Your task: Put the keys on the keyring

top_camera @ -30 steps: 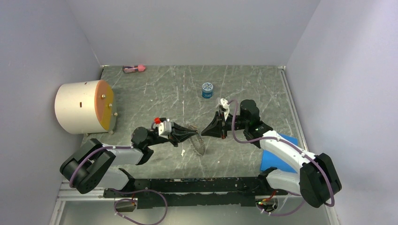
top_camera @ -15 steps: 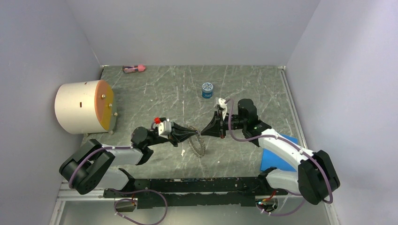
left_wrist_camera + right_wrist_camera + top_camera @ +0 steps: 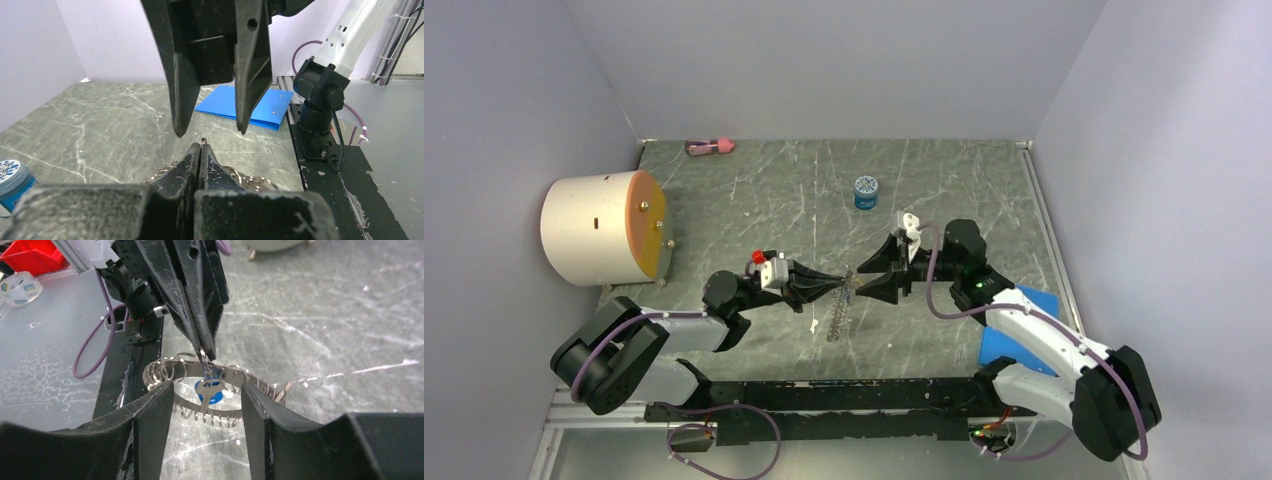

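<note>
My left gripper (image 3: 841, 283) is shut on the top of the keyring (image 3: 165, 371), a wide metal loop hung with several small rings. The ring hangs below it, edge-on in the top view (image 3: 836, 318). A key with a blue head (image 3: 209, 390) dangles from the ring, inside the loop. My right gripper (image 3: 206, 388) faces the left one with its jaws open on either side of that key, touching nothing. In the left wrist view the shut fingertips (image 3: 201, 150) sit just under the right gripper's spread fingers (image 3: 180, 95), and part of the keyring (image 3: 252, 180) shows behind.
A small round blue jar (image 3: 865, 192) stands behind the grippers. At the left is a cream cylinder with an orange face (image 3: 602, 228). A blue sheet (image 3: 1016, 322) lies under the right arm. A pink object (image 3: 710, 146) lies at the back wall.
My right gripper has opened and drawn back slightly to the right. The keyring has swung from a slanted loop to hanging edge-on under the left gripper, which stays shut.
</note>
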Controlling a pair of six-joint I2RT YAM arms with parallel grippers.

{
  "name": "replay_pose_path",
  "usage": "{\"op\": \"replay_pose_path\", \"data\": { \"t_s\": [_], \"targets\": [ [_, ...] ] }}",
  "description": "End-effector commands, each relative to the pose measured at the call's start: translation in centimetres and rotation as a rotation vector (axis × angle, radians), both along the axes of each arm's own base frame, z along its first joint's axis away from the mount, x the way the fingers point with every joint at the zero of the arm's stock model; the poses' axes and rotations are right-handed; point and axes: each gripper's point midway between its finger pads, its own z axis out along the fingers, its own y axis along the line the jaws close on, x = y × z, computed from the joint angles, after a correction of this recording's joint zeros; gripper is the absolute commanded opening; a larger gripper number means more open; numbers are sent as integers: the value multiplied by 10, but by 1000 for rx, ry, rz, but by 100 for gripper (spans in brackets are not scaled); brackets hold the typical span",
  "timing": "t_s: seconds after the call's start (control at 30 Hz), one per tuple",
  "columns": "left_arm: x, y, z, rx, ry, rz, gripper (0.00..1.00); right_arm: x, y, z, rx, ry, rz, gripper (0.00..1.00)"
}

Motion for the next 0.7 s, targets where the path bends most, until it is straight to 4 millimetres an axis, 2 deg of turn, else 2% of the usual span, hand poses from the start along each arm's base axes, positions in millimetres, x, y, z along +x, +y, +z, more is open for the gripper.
{"op": "replay_pose_path", "data": {
  "t_s": [0.0, 0.2, 0.33, 0.5, 0.67],
  "targets": [
    [-3, 2, 30, -78, -94, -8, 3, -4, 2, 31, 105, -156, 17, 51],
    [-4, 3, 32, -83, -95, -6, 2, -7, 15, 34, 130, -162, 59, 41],
    [-5, 4, 32, -85, -95, -4, 3, -7, 25, 31, 112, -143, 85, 28],
    [-6, 4, 34, -89, -100, -4, 3, -5, 27, 23, 90, -140, 74, 24],
    [-6, 5, 34, -90, -98, -3, 3, -2, 26, 20, 72, -143, 54, 3]
  ]
}}
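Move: The pinched end of the keyring is in the left fingertips, practically at that hand point. From the right hand, which hovers open, it lies about 3 cm to the left, 1 cm back and 1 cm higher. A key hangs some 3 cm straight below the left tips. The wire coil dangles roughly 7 cm below that hand and 3 cm back. The blue jar stands about 27 cm ahead of the left hand and 5 cm to its right, some 20 cm lower. Up by nearly 2 cm and slightly back, then leftward about 2 cm while sinking again, the right hand arcs in to the keyring end just at the left fingertips. Its half-open fingers close almost fully as it comes in, pinching the ring end with what seems to be the key between the pads. The left hand stays put and keeps its pinch. ##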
